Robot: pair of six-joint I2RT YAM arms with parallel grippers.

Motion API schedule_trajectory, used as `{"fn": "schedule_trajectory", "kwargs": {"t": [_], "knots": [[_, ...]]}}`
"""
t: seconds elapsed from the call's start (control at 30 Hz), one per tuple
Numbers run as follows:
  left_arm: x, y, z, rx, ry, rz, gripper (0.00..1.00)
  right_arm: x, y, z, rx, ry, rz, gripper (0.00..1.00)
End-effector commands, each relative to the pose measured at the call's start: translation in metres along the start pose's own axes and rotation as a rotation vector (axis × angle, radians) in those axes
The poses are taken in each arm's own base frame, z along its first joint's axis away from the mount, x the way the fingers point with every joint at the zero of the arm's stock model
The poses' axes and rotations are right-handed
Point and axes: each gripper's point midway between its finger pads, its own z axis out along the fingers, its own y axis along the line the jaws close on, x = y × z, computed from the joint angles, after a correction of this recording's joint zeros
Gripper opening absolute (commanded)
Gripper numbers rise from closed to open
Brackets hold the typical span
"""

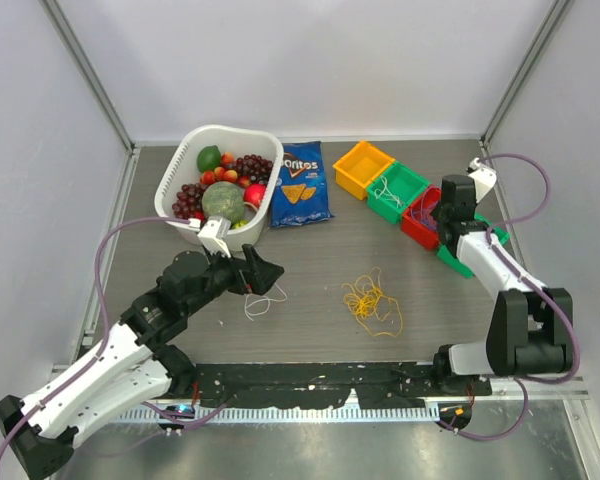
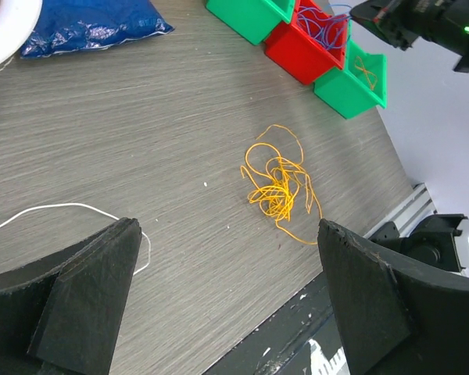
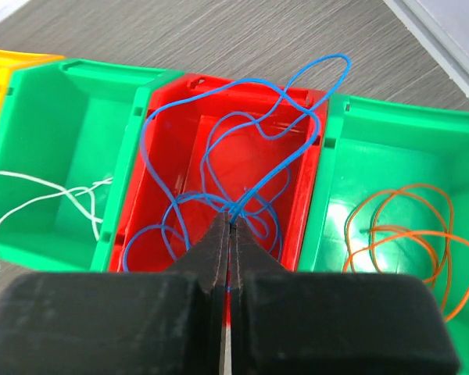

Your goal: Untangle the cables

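Observation:
A yellow cable tangle point(image 1: 370, 300) lies on the table's middle and also shows in the left wrist view point(image 2: 277, 187). A loose white cable point(image 1: 263, 303) lies by my left gripper point(image 1: 267, 275), which is open and empty well above the table; the white cable point(image 2: 62, 209) runs past its left finger point(image 2: 86, 297). My right gripper point(image 3: 230, 223) is shut on a blue cable point(image 3: 242, 148) whose loops hang into the red bin point(image 3: 293, 168). Another white cable point(image 3: 47, 203) lies in the left green bin point(image 3: 39, 94). An orange cable point(image 3: 406, 226) lies in the right green bin point(image 3: 375, 125).
A row of bins stands at the back right: orange-yellow point(image 1: 363, 167), green point(image 1: 397, 190), red point(image 1: 417, 225), green point(image 1: 470, 258). A white basket point(image 1: 177, 175) of fruit and a blue Doritos bag point(image 1: 300, 185) sit at the back. A black rail point(image 1: 310, 385) runs along the near edge.

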Motion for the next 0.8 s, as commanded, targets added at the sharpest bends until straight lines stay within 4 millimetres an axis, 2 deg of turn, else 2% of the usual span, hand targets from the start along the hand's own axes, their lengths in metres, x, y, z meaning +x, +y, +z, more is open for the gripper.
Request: {"fn": "schedule_trajectory", "kwargs": {"t": [0.0,0.07,0.13,0.3,0.37,0.43,0.47,0.5,0.53,0.6,0.67,0.7,0.73,0.77], "knots": [[-0.016,-0.012,-0.006,0.057,-0.071,-0.009,1.0,-0.028,-0.001,0.016,0.08,-0.077,-0.029,0.01],[-0.016,-0.009,-0.009,0.045,-0.076,-0.007,1.0,-0.025,-0.006,0.023,0.128,-0.046,-0.044,0.01],[-0.015,-0.006,-0.01,0.03,-0.076,-0.007,1.0,-0.019,-0.002,0.029,0.13,-0.004,-0.061,0.01],[-0.01,0.013,-0.009,-0.062,-0.076,-0.048,0.99,-0.013,0.006,0.027,0.107,0.077,-0.076,0.03],[-0.004,0.024,-0.005,-0.12,-0.056,-0.063,0.99,-0.014,0.015,0.023,0.061,0.097,-0.07,0.09],[0.002,0.035,-0.003,-0.182,-0.038,-0.084,0.99,-0.015,0.02,0.017,0.036,0.123,-0.061,0.2],[0.005,0.039,-0.003,-0.204,-0.032,-0.094,0.99,-0.014,0.022,0.014,0.022,0.136,-0.057,0.28],[0.007,0.043,-0.002,-0.222,-0.025,-0.103,0.99,-0.016,0.025,0.008,-0.003,0.14,-0.045,0.32],[0.01,0.046,-0.002,-0.24,-0.016,-0.11,0.99,-0.013,0.026,0.005,-0.014,0.151,-0.039,0.44],[0.016,0.052,-0.001,-0.271,0.0,-0.131,1.0,-0.01,0.03,-0.005,-0.06,0.162,-0.029,0.63],[0.021,0.056,-0.002,-0.292,0.012,-0.154,1.0,-0.017,0.033,-0.023,-0.114,0.141,-0.01,0.66],[0.026,0.059,-0.001,-0.304,0.023,-0.168,1.0,-0.01,0.038,-0.028,-0.146,0.158,-0.017,0.66],[0.03,0.062,-0.002,-0.319,0.032,-0.184,1.0,-0.014,0.043,-0.039,-0.183,0.14,-0.024,0.66],[0.036,0.065,-0.002,-0.331,0.043,-0.202,1.0,-0.004,0.055,-0.049,-0.239,0.16,-0.045,0.66]]}}
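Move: The right hand holds the blue cable above the near part of the red bin, whose middle is about 4 cm ahead, 2 cm left and 11 cm below. One green bin lies some 12 cm ahead and 12 cm left, the other 3 cm back and 9 cm right. From the left hand, the white cable's right loop is about 2 cm back, 4 cm left and 21 cm down. Right hand dips 2-3 cm forward-down, opens to release blue cable, backs off left; left sinks 5 cm towards white cable. ##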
